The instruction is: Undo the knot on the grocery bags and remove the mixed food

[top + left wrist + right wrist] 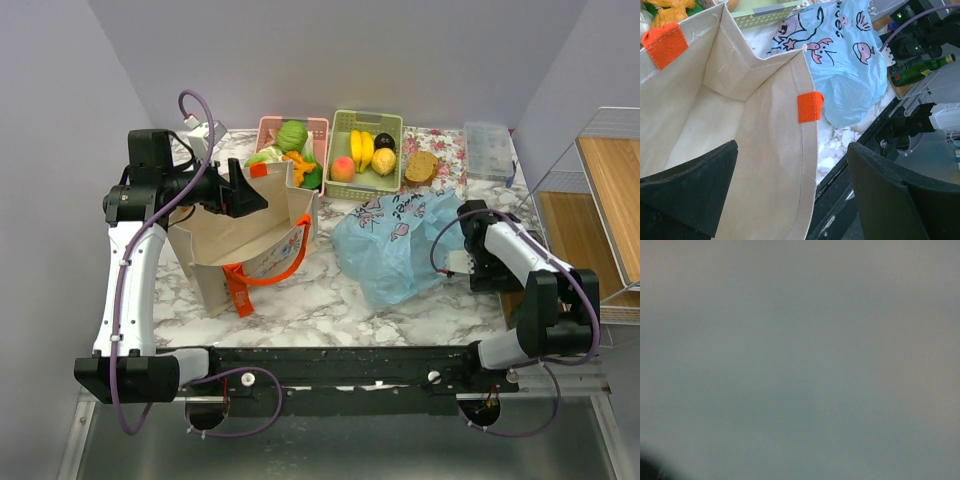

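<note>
The light blue plastic grocery bag, printed with sea creatures, lies crumpled on the marble table right of centre. I cannot make out its knot. My right gripper is pressed into the bag's right side. Its fingertips are hidden, and the right wrist view shows only blurred blue-grey plastic. My left gripper is open and hovers over the opening of the beige tote. A green cabbage and orange pieces sit in the pink basket. A peach lies in the green basket.
Bananas share the green basket, and a bread slice lies to its right. A clear plastic box stands at the back right. A wire shelf borders the table's right side. The tote's orange straps hang forward.
</note>
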{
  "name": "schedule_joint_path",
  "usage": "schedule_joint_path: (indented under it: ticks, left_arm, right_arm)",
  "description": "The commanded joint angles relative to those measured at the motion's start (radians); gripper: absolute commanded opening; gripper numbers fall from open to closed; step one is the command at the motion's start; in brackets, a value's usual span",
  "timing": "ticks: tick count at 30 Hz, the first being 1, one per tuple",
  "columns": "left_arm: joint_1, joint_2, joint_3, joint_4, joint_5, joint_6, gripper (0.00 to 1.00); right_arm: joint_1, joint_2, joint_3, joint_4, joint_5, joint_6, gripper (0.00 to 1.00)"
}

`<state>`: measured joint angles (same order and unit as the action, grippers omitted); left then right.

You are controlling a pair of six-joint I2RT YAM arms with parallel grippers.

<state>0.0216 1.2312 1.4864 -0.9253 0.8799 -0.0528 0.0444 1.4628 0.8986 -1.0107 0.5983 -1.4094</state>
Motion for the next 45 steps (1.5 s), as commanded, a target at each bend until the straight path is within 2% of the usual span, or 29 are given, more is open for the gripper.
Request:
schedule_joint_path:
  ticks: [1, 23, 27, 31, 39, 45]
  left_arm:
    - [-0.014, 0.012, 0.037, -0.019, -0.002, 0.008, 0.92]
    - [-0.018, 0.033, 0.040, 0.005, -0.028, -0.011, 0.91]
    - [-0.052, 0.041, 0.047, 0.008, -0.032, -0.015, 0.91]
    - [-0.058, 0.045, 0.054, 0.007, -0.036, -0.017, 0.91]
    - [-0.062, 0.053, 0.066, 0.000, -0.039, -0.015, 0.91]
    - [-0.067, 0.054, 0.058, 0.011, -0.041, -0.020, 0.91]
  right_arm:
    - [-0.037, 0.005, 0.000, 0.039, 0.106, -0.069, 0.01]
    - [-0.158, -0.002, -0.067, 0.125, 0.124, -0.174, 0.06]
    - [-0.171, 0.001, -0.080, 0.136, 0.135, -0.180, 0.10]
    - [-0.183, 0.006, -0.091, 0.147, 0.139, -0.183, 0.19]
    - [-0.189, -0.004, -0.103, 0.152, 0.141, -0.196, 0.52]
    - [-0.189, -0.024, -0.110, 0.139, 0.132, -0.203, 0.59]
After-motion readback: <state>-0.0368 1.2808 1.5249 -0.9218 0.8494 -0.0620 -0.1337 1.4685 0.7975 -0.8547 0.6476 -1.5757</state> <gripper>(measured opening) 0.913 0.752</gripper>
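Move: At the right-hand table edge, the spot the right hand is making for lies some 5 cm to its right, 2 cm back and about 6 cm below. The blue bag's middle is about 27 cm to the right hand's left, 5 cm farther out and 5 cm lower; a can stands roughly 7 cm ahead and 2 cm right, a green bottle about 12 cm back. From the left hand, that edge spot is some 65 cm right, 15 cm back and far below. Easing out to the right, away from the middle of the table, the right hand travels about 4.5 cm towards the table's right edge, drawing back and sinking roughly 2 cm as well, then slows to a stop. Its fingers keep their part-open grip on something hidden from view, and the blue bag's near side trails along with the wrist. ##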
